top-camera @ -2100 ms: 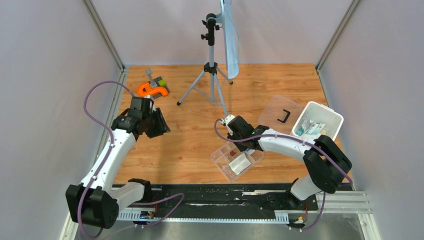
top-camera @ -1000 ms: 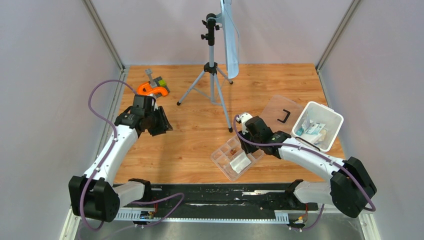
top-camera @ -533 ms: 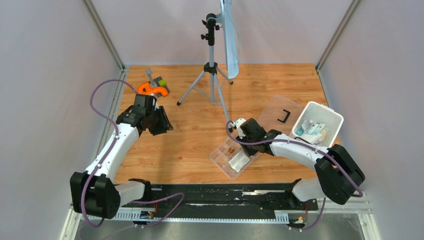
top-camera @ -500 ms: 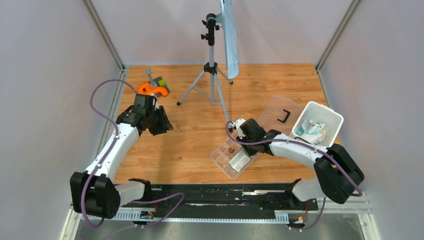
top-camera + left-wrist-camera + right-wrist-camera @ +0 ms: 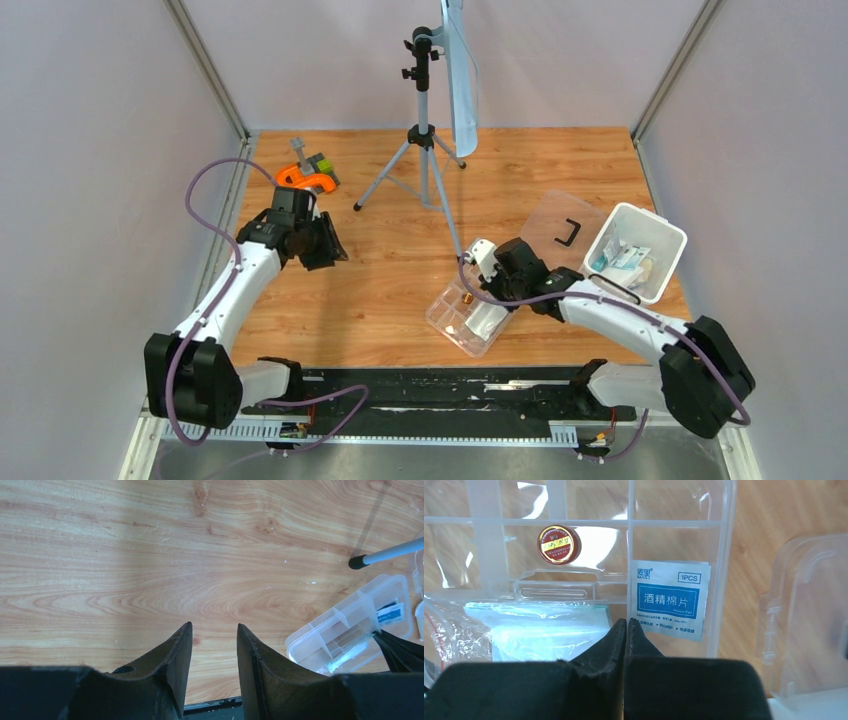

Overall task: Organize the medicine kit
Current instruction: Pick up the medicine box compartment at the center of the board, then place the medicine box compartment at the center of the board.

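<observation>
The clear divided tray lies on the wood floor, left of the white tub, which holds small white and teal packets. The clear lid with its black handle lies flat beside the tub. My right gripper is over the tray. In the right wrist view it is shut, tips pressed together at a tray divider, between a bagged pad and a blue-and-white wipe packet. A small round tin sits one cell further. My left gripper hovers open and empty over bare wood.
A tripod carrying a tall panel stands at the back centre, one leg foot reaching near the tray. An orange-and-grey tool lies at the back left, just beyond my left gripper. Walls close in both sides.
My right gripper has closed from partly open to shut over the tray, and the tray has shifted a little to the right. The left arm has barely moved.
</observation>
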Action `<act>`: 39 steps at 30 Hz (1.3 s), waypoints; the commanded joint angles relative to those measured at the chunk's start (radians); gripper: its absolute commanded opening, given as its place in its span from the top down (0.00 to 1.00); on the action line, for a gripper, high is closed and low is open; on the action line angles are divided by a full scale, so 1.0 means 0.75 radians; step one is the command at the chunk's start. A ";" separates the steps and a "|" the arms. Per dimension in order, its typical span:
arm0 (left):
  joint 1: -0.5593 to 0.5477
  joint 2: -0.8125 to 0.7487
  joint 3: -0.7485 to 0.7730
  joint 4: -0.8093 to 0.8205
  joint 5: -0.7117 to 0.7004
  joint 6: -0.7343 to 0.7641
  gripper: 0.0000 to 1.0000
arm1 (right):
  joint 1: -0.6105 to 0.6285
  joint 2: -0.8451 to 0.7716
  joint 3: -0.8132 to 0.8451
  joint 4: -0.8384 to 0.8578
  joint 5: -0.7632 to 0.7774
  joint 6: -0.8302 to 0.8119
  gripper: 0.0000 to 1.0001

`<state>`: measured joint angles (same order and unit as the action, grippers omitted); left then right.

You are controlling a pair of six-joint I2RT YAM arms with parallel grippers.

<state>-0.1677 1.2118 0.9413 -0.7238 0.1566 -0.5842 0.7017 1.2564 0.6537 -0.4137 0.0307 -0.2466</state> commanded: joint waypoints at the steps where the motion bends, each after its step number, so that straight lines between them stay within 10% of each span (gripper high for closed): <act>1: 0.011 0.011 0.036 0.033 0.016 0.027 0.54 | -0.034 -0.184 -0.013 0.060 -0.094 -0.254 1.00; 39: 0.010 0.039 0.031 0.064 0.028 0.029 0.54 | -0.714 -0.413 0.189 -0.203 -0.827 -0.535 1.00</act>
<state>-0.1673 1.2491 0.9413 -0.7120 0.1677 -0.5766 0.1680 0.9306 0.7605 -0.5919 -0.4923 -0.6464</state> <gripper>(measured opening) 0.462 0.003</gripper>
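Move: The medicine box compartment already hangs from the right fingers by the divider beside the alcohol pads, its middle some 5 cm left of and 4 cm behind this hand. The white bin lies about 27 cm to the right and 8 cm farther out; the clear lid is some 15 cm right and 12 cm ahead, a tripod foot about 7 cm left and 6 cm ahead. From the idle left hand the bin is roughly 56 cm right, 5 cm ahead and 9 cm lower. The compartment, still pinched by its divider between the shut fingers, is carried upward by the right hand about 11 cm, with a brief levelling-off partway. It also goes about 6 cm right and a little forward, towards the white bin and the clear lid, while the wrist rolls left side up and tips the fingers forward, some 20 degrees in all. ##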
